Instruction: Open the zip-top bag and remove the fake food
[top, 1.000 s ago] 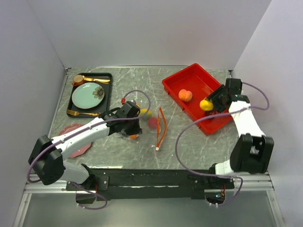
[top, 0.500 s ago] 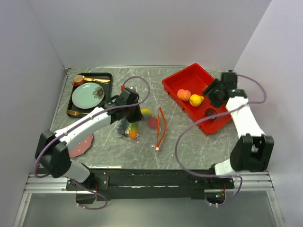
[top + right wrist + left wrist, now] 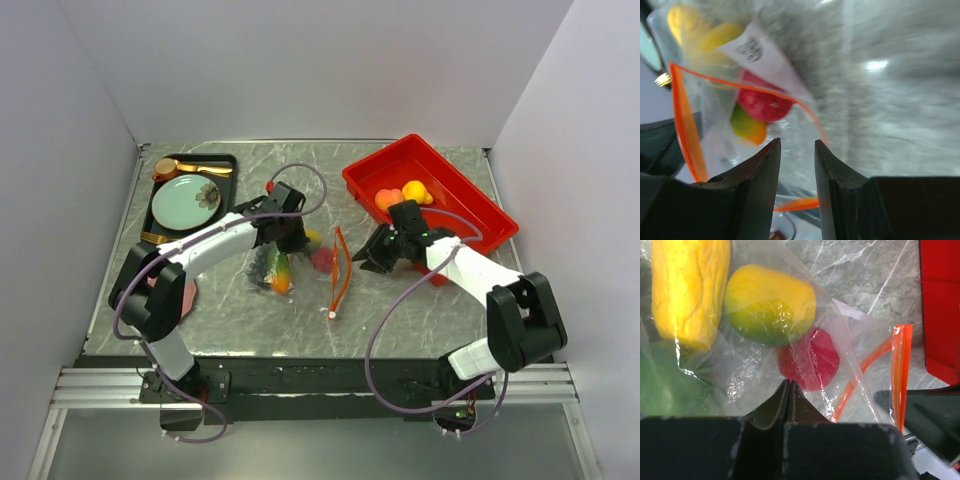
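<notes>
The zip-top bag (image 3: 300, 262) lies mid-table, its orange zip strip (image 3: 343, 262) standing open toward the right, with the white slider (image 3: 331, 314) at the near end. Fake food shows through the film: a yellow corn-like piece (image 3: 687, 290), a yellow-green fruit (image 3: 770, 302) and a red fruit (image 3: 810, 360). My left gripper (image 3: 789, 384) is shut, its tips together on the bag's film by the red fruit. My right gripper (image 3: 796, 150) is open and empty, pointing into the bag's mouth (image 3: 682, 115). In the red tray (image 3: 470, 190) lie a peach fruit (image 3: 388, 199) and a yellow fruit (image 3: 416, 192).
A black tray (image 3: 225, 160) at the back left holds a mint-green plate (image 3: 185, 203) and gold cutlery. A red flat piece (image 3: 165, 300) lies by the left arm's base. The red tray's near corner is close behind my right wrist.
My right gripper let the yellow fruit go in the red tray, then swung left to the bag's mouth with its jaws narrower. My left gripper shifted toward the back of the table along the bag.
</notes>
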Motion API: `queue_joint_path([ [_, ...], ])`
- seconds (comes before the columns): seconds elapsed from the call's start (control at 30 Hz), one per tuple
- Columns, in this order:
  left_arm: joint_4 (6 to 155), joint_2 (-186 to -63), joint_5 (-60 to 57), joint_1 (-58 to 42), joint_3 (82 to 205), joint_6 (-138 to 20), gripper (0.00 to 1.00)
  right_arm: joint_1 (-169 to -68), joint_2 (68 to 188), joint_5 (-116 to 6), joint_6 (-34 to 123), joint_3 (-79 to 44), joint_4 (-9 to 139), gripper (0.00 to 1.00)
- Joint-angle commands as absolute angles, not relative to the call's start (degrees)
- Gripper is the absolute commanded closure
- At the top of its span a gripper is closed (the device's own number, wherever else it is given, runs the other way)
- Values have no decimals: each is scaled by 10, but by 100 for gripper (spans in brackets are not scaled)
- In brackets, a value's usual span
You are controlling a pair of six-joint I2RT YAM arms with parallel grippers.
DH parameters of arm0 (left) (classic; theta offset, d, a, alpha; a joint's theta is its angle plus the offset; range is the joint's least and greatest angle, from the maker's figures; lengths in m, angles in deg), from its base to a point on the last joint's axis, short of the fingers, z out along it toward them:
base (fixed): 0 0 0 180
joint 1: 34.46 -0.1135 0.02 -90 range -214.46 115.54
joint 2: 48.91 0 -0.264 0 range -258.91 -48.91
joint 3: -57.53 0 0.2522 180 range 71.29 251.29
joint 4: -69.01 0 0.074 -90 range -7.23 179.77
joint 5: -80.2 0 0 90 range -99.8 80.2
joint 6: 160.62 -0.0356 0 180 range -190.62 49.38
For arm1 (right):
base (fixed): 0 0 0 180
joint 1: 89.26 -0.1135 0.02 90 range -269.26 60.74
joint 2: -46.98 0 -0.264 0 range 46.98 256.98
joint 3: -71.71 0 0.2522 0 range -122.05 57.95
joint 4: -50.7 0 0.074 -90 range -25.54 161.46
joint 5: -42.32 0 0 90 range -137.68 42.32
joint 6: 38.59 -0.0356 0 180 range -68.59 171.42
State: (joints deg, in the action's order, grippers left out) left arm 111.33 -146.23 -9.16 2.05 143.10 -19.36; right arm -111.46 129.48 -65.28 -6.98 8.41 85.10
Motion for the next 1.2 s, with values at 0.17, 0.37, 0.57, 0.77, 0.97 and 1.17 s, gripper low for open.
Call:
queue_joint_path([
  [0.17, 1052, -1480, -96, 18, 1414, -191, 99, -1170, 1387, -697, -168, 39, 745, 57],
  [0.37, 1034, -1492, -93, 18, 1392, -183, 99, -1175, 1416, -689, -192, 23, 728, 35],
  [0.57, 1011, -1489, -75, 21, 1363, -174, 99, -1186, 1440, -680, -196, 3, 738, 29],
  [0.77, 992, -1488, -58, 28, 1352, -166, 99, -1196, 1461, -662, -204, -3, 747, 29],
  [0.97, 987, -1481, -55, 48, 1340, -160, 99, -1201, 1477, -637, -193, -15, 775, 30],
  [1.17, 990, -1474, -64, 52, 1329, -152, 99, -1204, 1488, -609, -173, -22, 795, 26],
])
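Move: The red fruit lies in the bag about 10 cm to the right hand's left, perhaps 1 cm ahead and some 6 cm below. The bag's orange zip strip comes in between, about 5 cm left of the hand and 2 cm back, roughly 5 cm below. The mango sits some 5 cm beyond the fruit and 2 cm farther left. From the left hand, the fruit is about 6 cm to the right, nearly level fore and aft and 6 cm lower. The red fruit is what the right hand reaches for: it slides about 8 cm left through the orange-edged mouth, briskly at first, then sinks 3 to 4 cm and edges forward, its half-open fingers spreading wider around the fruit. The left hand, still shut, comes down about 5 cm towards the bag beside the fruit, drawing back slightly late on. ##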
